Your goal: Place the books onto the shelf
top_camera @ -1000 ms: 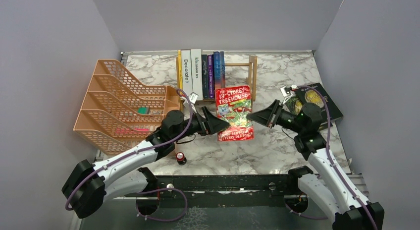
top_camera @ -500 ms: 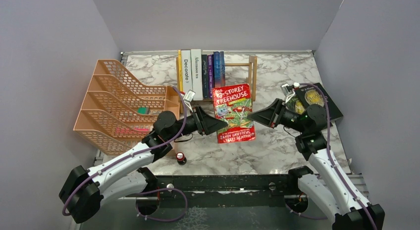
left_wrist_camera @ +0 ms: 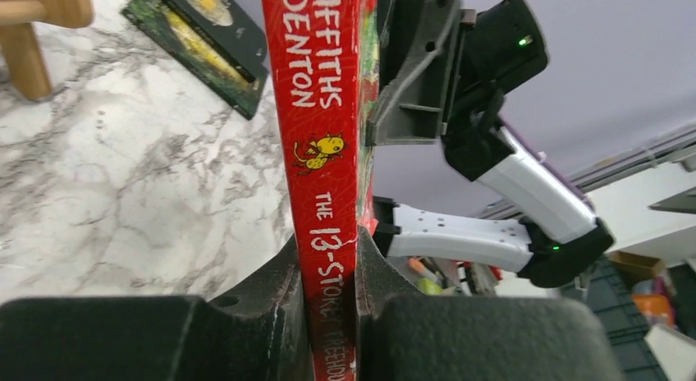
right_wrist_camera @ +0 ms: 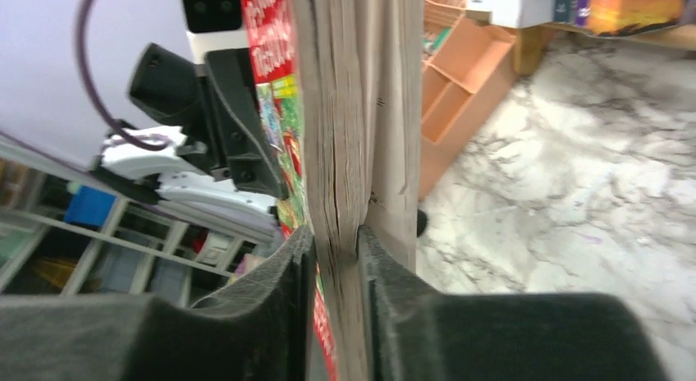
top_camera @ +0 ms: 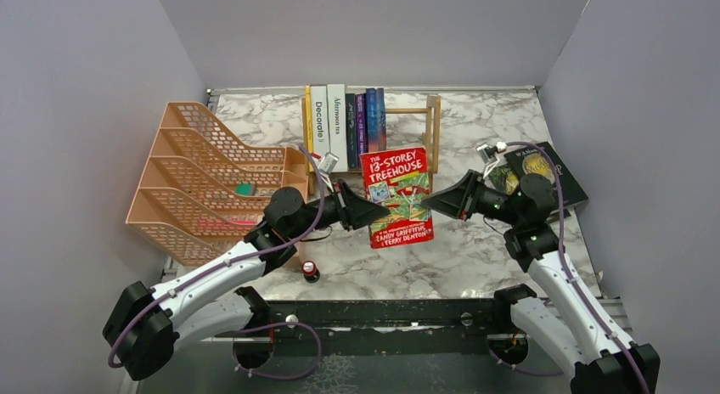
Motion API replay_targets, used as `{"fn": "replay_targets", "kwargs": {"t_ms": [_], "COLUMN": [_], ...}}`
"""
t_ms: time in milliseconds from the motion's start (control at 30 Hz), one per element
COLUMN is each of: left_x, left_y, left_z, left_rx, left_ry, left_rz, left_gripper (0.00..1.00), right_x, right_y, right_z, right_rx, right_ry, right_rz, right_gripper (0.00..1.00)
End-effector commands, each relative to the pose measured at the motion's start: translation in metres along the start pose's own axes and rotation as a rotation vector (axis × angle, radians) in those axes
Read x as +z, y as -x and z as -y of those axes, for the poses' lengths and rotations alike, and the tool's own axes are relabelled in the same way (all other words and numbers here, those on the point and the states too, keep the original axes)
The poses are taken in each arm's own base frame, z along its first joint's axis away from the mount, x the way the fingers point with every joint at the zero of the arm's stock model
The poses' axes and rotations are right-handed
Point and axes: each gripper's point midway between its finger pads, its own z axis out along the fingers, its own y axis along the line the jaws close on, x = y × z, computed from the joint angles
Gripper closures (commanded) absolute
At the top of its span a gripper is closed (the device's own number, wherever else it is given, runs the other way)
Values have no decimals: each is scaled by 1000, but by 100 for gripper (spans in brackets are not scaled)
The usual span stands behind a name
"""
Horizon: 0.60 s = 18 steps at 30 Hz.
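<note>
A red book, "The 13-Storey Treehouse" (top_camera: pixel 397 194), hangs upright in the air in front of the shelf (top_camera: pixel 434 129). My left gripper (top_camera: pixel 379 211) is shut on its spine (left_wrist_camera: pixel 324 110), the jaws pressed to both covers (left_wrist_camera: pixel 328 241). From the other side my right gripper (top_camera: pixel 427 200) is shut on the page edge (right_wrist_camera: pixel 345 110), as the right wrist view (right_wrist_camera: pixel 332 237) shows. Several books (top_camera: pixel 344 118) stand in the left half of the shelf. A dark green book (top_camera: pixel 543 166) lies flat at the right, partly under my right arm.
An orange mesh file tray (top_camera: pixel 204 173) stands at the left, close to my left arm. A small black and red item (top_camera: pixel 311 269) lies on the marble table near the front. Grey walls close in the left, back and right sides.
My left gripper has closed from wide open onto the red book's spine. The book has shifted slightly left and straightened. My right gripper has kept its hold.
</note>
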Motion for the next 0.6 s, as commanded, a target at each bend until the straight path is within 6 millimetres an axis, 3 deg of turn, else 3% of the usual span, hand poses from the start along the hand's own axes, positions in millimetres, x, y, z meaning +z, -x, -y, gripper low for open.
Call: {"fn": "replay_targets", "kwargs": {"t_ms": [0, 133, 200, 300, 433, 567], "left_x": [-2, -4, -7, -7, 11, 42], "left_y": [40, 59, 75, 106, 141, 171], "left_z": [-2, -34, -46, -47, -40, -51], "left_rx": [171, 263, 324, 408, 463, 501], "left_ry": [63, 286, 411, 524, 585, 648], "left_rz": [132, 151, 162, 198, 238, 261], "left_gripper": [100, 100, 100, 100, 100, 100], "right_x": [-2, -12, -18, -27, -36, -45], "right_y": [5, 7, 8, 9, 11, 11], "right_z": [30, 64, 79, 93, 101, 107], "right_rx": [-73, -49, -54, -63, -74, -79], "right_ry": [-172, -367, -452, -540, -611, -666], "right_rz": [12, 45, 65, 91, 110, 121], "right_gripper": [62, 45, 43, 43, 43, 43]}}
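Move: About 23 cm ahead of the left hand, 5 cm to its right and 12 cm below lies the free slot of the rack. The blue book stands on the slot's left, 23 cm ahead and 1 cm left of that hand, and the rack's right post 23 cm ahead and 12 cm right, both also lower. From the right hand the slot lies some 22 cm ahead, 3 cm left and 12 cm below, while the red book's middle is 4 cm left and 1 cm ahead, level. Keeping its pinch on the red book's spine, the left hand carries it forward about 13 cm towards the rack, dipping slightly, then rising to end 5 cm higher, while its fingers swing counter-clockwise from pointing right towards forward and tip down. The right hand opens, lets go of the page edge and withdraws down, to the right and slightly forward, its fingers turning clockwise and tipping down some 20 degrees. ##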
